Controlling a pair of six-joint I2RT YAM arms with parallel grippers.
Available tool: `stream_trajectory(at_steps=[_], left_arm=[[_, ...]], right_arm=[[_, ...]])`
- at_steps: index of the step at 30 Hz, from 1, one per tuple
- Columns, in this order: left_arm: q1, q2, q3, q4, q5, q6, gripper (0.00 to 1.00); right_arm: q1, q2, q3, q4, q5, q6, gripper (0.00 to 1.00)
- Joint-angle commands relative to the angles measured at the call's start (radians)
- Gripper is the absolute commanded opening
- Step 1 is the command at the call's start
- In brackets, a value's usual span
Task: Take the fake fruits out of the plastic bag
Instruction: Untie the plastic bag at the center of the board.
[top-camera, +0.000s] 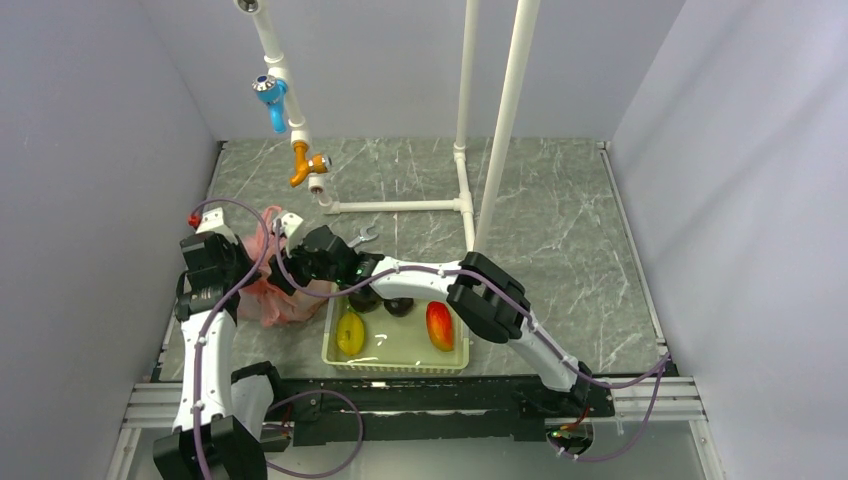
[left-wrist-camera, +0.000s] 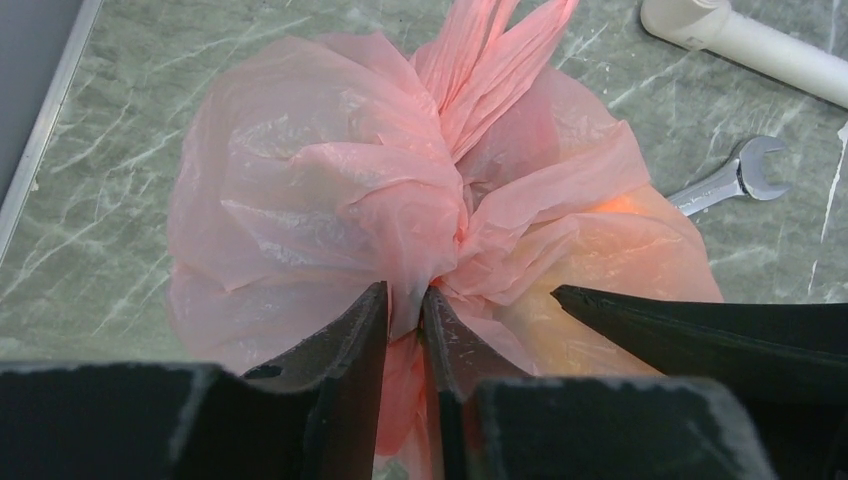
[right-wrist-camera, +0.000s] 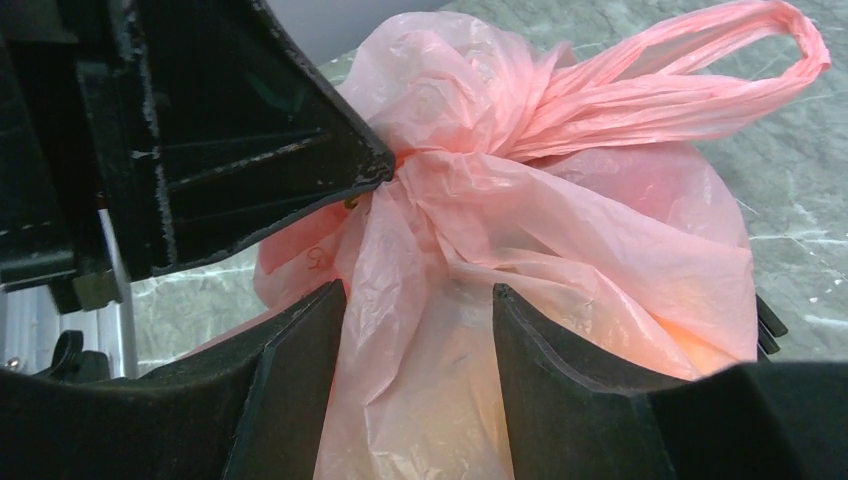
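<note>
The pink translucent plastic bag (top-camera: 262, 300) lies bunched on the marble table left of the basket, its handles (right-wrist-camera: 700, 80) twisted together. My left gripper (left-wrist-camera: 405, 300) is shut, pinching a gathered fold of the bag (left-wrist-camera: 330, 190) near the knot. My right gripper (right-wrist-camera: 418, 310) reaches in from the right, its fingers (right-wrist-camera: 300, 350) still partly open around a bulging part of the bag (right-wrist-camera: 600, 240), with plastic pressed against both. Its finger also shows in the left wrist view as a right finger (left-wrist-camera: 700, 325). The fake fruits are hidden inside; only a yellow-orange glow (left-wrist-camera: 620, 250) shows through. From above, the left gripper (top-camera: 249, 266) and right gripper (top-camera: 292, 280) meet over the bag.
A pale green basket (top-camera: 395, 358) right of the bag holds a yellow oval fruit (top-camera: 350, 332), two dark round fruits (top-camera: 400, 306) and a red-orange mango-like fruit (top-camera: 439, 325). A wrench (top-camera: 363, 236) lies behind it. A white pipe frame (top-camera: 400, 207) with a tap (top-camera: 305, 165) stands behind.
</note>
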Motion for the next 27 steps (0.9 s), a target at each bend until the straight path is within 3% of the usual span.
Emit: stream_trajectory(at_steps=[1, 3, 5, 7, 12, 16, 22, 27], left_arm=[[0.003, -0.002, 0.045, 0.021, 0.025, 0.015, 0.21], [0.004, -0.005, 0.046, 0.017, 0.017, 0.017, 0.11], [0.004, -0.011, 0.044, 0.015, -0.003, 0.016, 0.02], [0.004, -0.016, 0.044, 0.011, -0.037, 0.008, 0.00], [0.003, -0.028, 0.042, 0.000, -0.154, -0.033, 0.00], [0.003, -0.054, 0.038, -0.021, -0.268, -0.065, 0.00], [0.003, -0.077, 0.031, -0.032, -0.326, -0.079, 0.00], [0.003, -0.085, 0.026, -0.027, -0.298, -0.070, 0.00]], right_arm=[[-0.003, 0.011, 0.071, 0.016, 0.043, 0.012, 0.57], [-0.003, 0.016, 0.078, 0.014, 0.050, 0.018, 0.52], [-0.002, 0.014, 0.083, 0.001, 0.073, 0.026, 0.38], [-0.002, -0.007, 0.070, -0.012, 0.106, 0.037, 0.23], [-0.004, -0.142, -0.081, 0.014, 0.137, 0.045, 0.01], [-0.004, -0.259, -0.256, 0.097, 0.160, 0.046, 0.00], [-0.005, -0.332, -0.409, 0.176, 0.154, 0.030, 0.00], [-0.005, -0.335, -0.407, 0.143, 0.150, 0.016, 0.00]])
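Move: The bag's knot sits almost in the left fingers, about 2 cm ahead, 1 cm right and 2 cm down. From the right hand, pointing left, it is roughly 4 cm left, 1 cm ahead and 1 cm lower. The wrench lies some 11 cm right of the right hand, 5 cm ahead; the basket's middle about 23 cm right and 9 cm back, both about 9 cm lower. Rightward goes the right hand, after easing about 1 cm forward and shutting on the bag's film beside the knot; it pulls away some 8 cm, rising a little and drawing slightly back. The left fingers shut on the fold between them, then draw left about 4 cm and back 2 cm, turning some 15 degrees counter-clockwise, so the hands part, each pinching film. ##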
